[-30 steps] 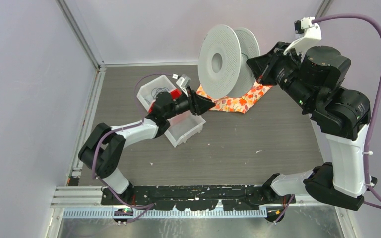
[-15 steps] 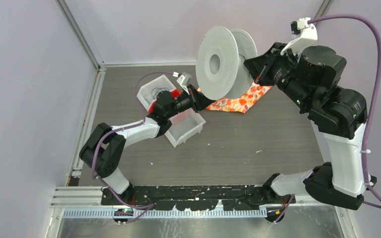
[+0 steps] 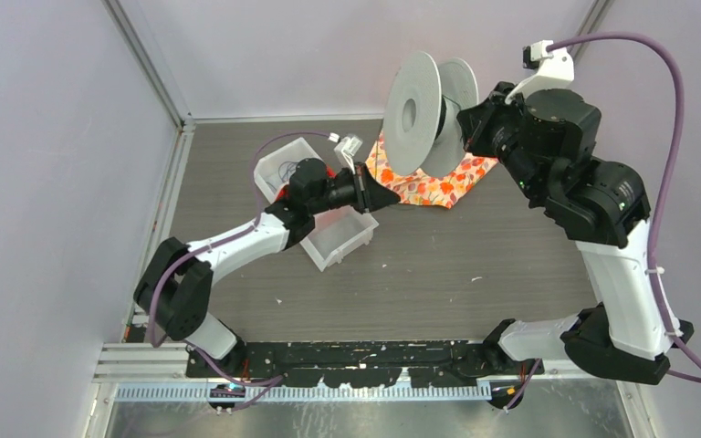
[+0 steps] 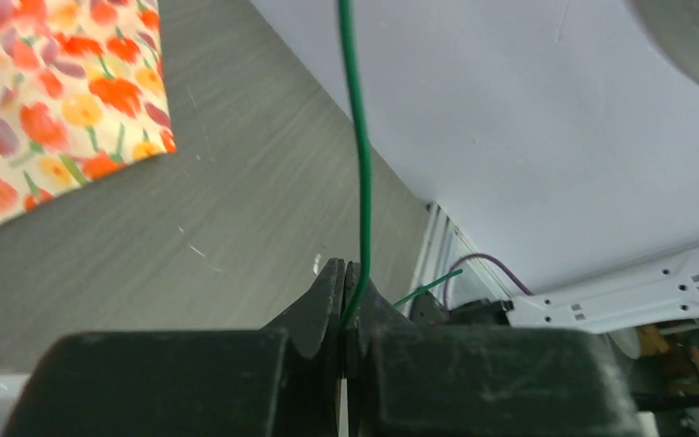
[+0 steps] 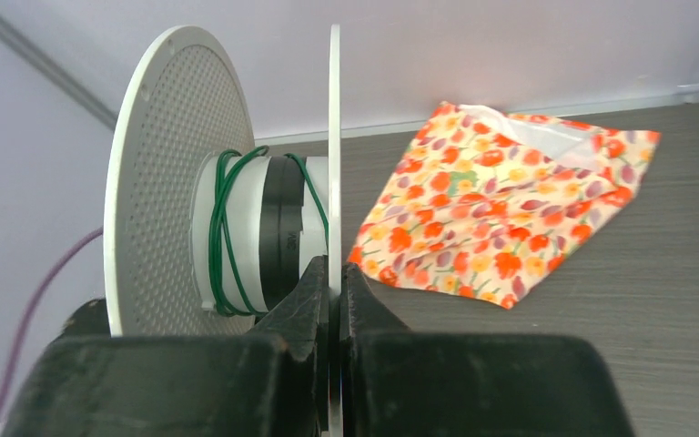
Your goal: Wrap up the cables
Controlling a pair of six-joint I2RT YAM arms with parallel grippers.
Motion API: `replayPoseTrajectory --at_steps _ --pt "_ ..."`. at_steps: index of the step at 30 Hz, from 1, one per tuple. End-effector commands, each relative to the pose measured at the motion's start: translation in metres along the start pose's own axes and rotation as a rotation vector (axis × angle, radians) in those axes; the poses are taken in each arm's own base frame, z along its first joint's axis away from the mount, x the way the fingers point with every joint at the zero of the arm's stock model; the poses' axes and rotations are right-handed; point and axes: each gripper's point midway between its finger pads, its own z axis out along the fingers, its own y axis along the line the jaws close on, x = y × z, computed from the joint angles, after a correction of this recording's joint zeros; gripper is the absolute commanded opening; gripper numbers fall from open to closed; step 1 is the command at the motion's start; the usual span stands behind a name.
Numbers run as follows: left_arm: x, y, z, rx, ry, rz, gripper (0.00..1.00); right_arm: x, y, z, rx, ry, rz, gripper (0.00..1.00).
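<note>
A thin green cable (image 4: pixel 360 164) runs up from my left gripper (image 4: pixel 346 275), which is shut on it; a short free end (image 4: pixel 428 289) sticks out to the right. In the top view the left gripper (image 3: pixel 391 195) points at the foot of a white spool (image 3: pixel 413 111). My right gripper (image 5: pixel 334 273) is shut on the thin flange (image 5: pixel 334 137) of that spool and holds it up above the table. Several turns of green cable (image 5: pixel 223 228) lie round the spool's hub. More dark cable loops (image 3: pixel 285 169) rest in a white bin (image 3: pixel 342 239).
A floral cloth (image 3: pixel 438 187) lies on the grey table under the spool, also in the right wrist view as the cloth (image 5: pixel 501 209). White walls close in the back and both sides. The right arm's purple hose (image 3: pixel 666 109) arcs above its elbow.
The left gripper has closed onto the green cable. The right arm has turned the spool so that it shows more edge-on and has shifted it slightly right.
</note>
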Motion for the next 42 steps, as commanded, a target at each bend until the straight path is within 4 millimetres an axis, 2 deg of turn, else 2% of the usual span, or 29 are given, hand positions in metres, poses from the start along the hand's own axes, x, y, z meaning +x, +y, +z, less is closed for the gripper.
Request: replayPoseTrajectory --at_steps 1,4,8,12,16,20,23,26,32,35,38,42 --pt "0.028 -0.027 -0.017 -0.039 0.202 -0.084 0.00 -0.048 -0.015 0.003 0.114 -0.217 0.076 0.00" --pt "0.055 -0.025 -0.022 -0.063 0.318 -0.141 0.00 -0.052 -0.012 0.010 0.125 -0.231 0.076 0.00" --pt "0.083 -0.036 -0.029 -0.037 0.449 -0.212 0.00 -0.056 -0.025 0.020 0.239 -0.254 0.040 0.00" --pt "0.092 -0.054 -0.036 -0.031 0.507 -0.175 0.00 -0.047 -0.037 0.037 0.363 -0.242 -0.039 0.00" --pt "0.070 -0.079 -0.043 -0.006 0.481 -0.094 0.00 -0.020 -0.040 0.055 0.400 -0.164 -0.121 0.00" --pt "0.028 -0.110 -0.051 0.033 0.400 0.052 0.00 0.018 -0.038 0.071 0.376 -0.041 -0.193 0.00" --pt "0.005 -0.130 -0.057 0.085 0.363 0.177 0.00 0.048 -0.037 0.075 0.337 0.056 -0.232 0.00" --pt "-0.013 -0.142 -0.059 0.107 0.341 0.273 0.00 0.069 -0.035 0.074 0.295 0.122 -0.241 0.00" --pt "-0.033 -0.152 -0.054 0.106 0.360 0.350 0.00 0.092 -0.025 0.058 0.174 0.244 -0.242 0.00" --pt "-0.043 -0.157 -0.055 0.106 0.360 0.404 0.01 0.111 -0.019 0.044 0.081 0.339 -0.272 0.00" --pt "-0.047 -0.160 -0.060 0.111 0.370 0.454 0.01 0.125 -0.019 0.024 0.000 0.406 -0.299 0.00" --pt "-0.046 -0.154 -0.069 0.094 0.413 0.518 0.00 0.136 -0.023 -0.010 -0.091 0.492 -0.333 0.00"
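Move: The spool, which the right hand holds by its right flange, has its middle about 5 cm ahead and 5 cm left of that hand, nearly level. From the left hand, shut on the green cable, the spool is some 22 cm above, 3 cm ahead and 4 cm right. On the table about 25 cm below the left hand, the white bin lies 11 cm left and level fore and aft, the flowered cloth 17 cm ahead and 11 cm right. Back about 10 cm, dipping slightly, then up some 15 cm, the left hand draws the pinched cable up to the spool's near side, turning clockwise. Meanwhile the right hand carries the spool some 7 cm forward and 14 cm down, then back towards itself, tipping its fingers down about 20 degrees; both grips stay shut. ##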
